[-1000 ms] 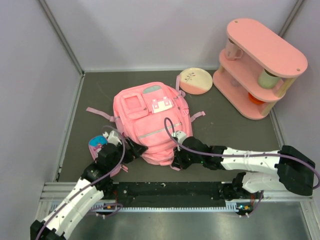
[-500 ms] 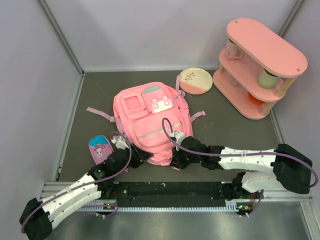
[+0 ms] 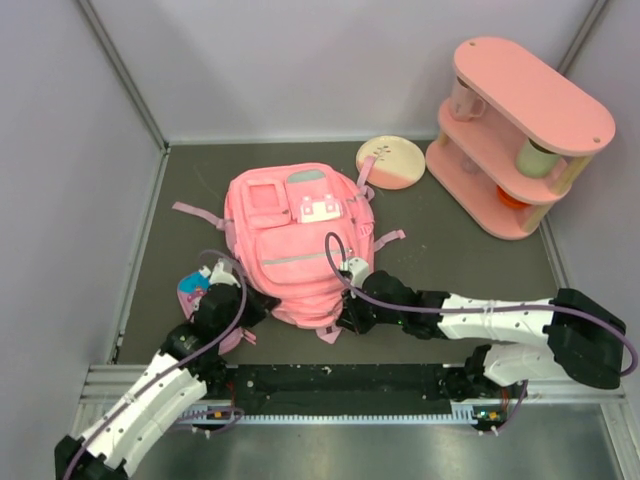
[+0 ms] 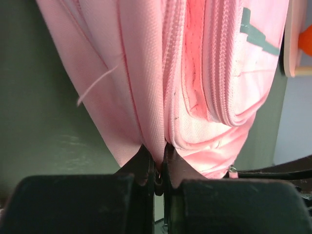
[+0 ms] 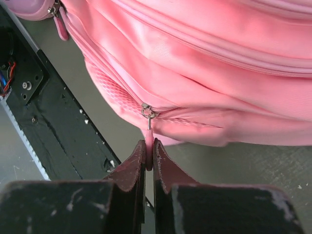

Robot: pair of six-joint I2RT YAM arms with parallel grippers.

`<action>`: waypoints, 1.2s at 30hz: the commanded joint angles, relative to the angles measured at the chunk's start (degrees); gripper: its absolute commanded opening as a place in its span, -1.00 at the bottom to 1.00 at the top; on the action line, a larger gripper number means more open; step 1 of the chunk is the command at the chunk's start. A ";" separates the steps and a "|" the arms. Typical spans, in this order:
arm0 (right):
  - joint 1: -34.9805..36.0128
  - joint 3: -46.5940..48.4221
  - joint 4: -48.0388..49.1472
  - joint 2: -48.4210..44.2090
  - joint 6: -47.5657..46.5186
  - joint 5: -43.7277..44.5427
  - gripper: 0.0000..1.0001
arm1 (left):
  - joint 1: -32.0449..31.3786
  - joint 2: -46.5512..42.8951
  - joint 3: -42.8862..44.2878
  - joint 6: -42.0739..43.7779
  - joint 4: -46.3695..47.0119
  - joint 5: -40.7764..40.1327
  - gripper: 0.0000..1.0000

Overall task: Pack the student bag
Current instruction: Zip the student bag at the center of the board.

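Observation:
The student bag [image 3: 295,245], a large pink backpack, lies front-up in the middle of the dark table. My left gripper [image 3: 258,306] is at the bag's near left edge, shut on a pinched fold of its pink fabric [image 4: 155,146]. My right gripper [image 3: 345,316] is at the bag's near right edge, shut on a pink zipper pull [image 5: 149,150] that hangs from a metal slider [image 5: 147,112]. The zipper beside the slider looks slightly parted.
A small pink pouch [image 3: 197,290] lies left of the bag, partly under my left arm. A round pink-and-cream plate [image 3: 392,161] sits behind the bag. A pink three-tier shelf [image 3: 515,130] with cups stands at the back right. Grey walls enclose the table.
My left gripper has closed on the bag's fabric. The bag's near part has swung a little to the left. The right gripper has kept its grip on the zipper pull.

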 commanded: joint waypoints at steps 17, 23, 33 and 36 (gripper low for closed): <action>-9.32 -0.62 -3.59 -1.32 -3.95 -2.88 -1.00 | 12.78 -11.93 7.39 10.08 -13.10 -2.18 0.19; -6.25 -3.09 0.72 -1.32 -1.31 -3.88 -1.00 | 12.69 -14.31 6.87 6.50 -13.18 7.90 0.74; -0.71 -3.71 5.20 0.96 2.11 -1.76 -1.00 | 11.19 -28.28 -3.15 -6.70 -11.51 12.94 0.74; -0.27 -3.18 5.38 1.66 2.12 -1.85 -1.00 | 11.11 -28.55 -5.44 -7.15 -10.55 13.73 0.74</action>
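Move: The right fingers already pinch the student bag's zip pull at the bag's near edge, and the small fabric tab hangs about 3 cm left of them and 2 cm nearer, a little lower. The left fingers already hold the bag's lower left side; from them the zip pull lies some 14 cm to the right and 6 cm back, about level. The bag's middle is roughly 12 cm ahead and 6 cm right of the left hand, and the small pouch about 13 cm left and 3 cm back, lower. Leftward first, the left hand draws the pinched bag side about 4 cm, then opens wide, lets go and rises some 2 cm while swinging back right, rolling its left side down. Meanwhile the right hand, keeping the zip pull pinched, pulls forward about 4 cm and slightly right along the bag's edge, then comes nearly all the way back, ending a little lower. ##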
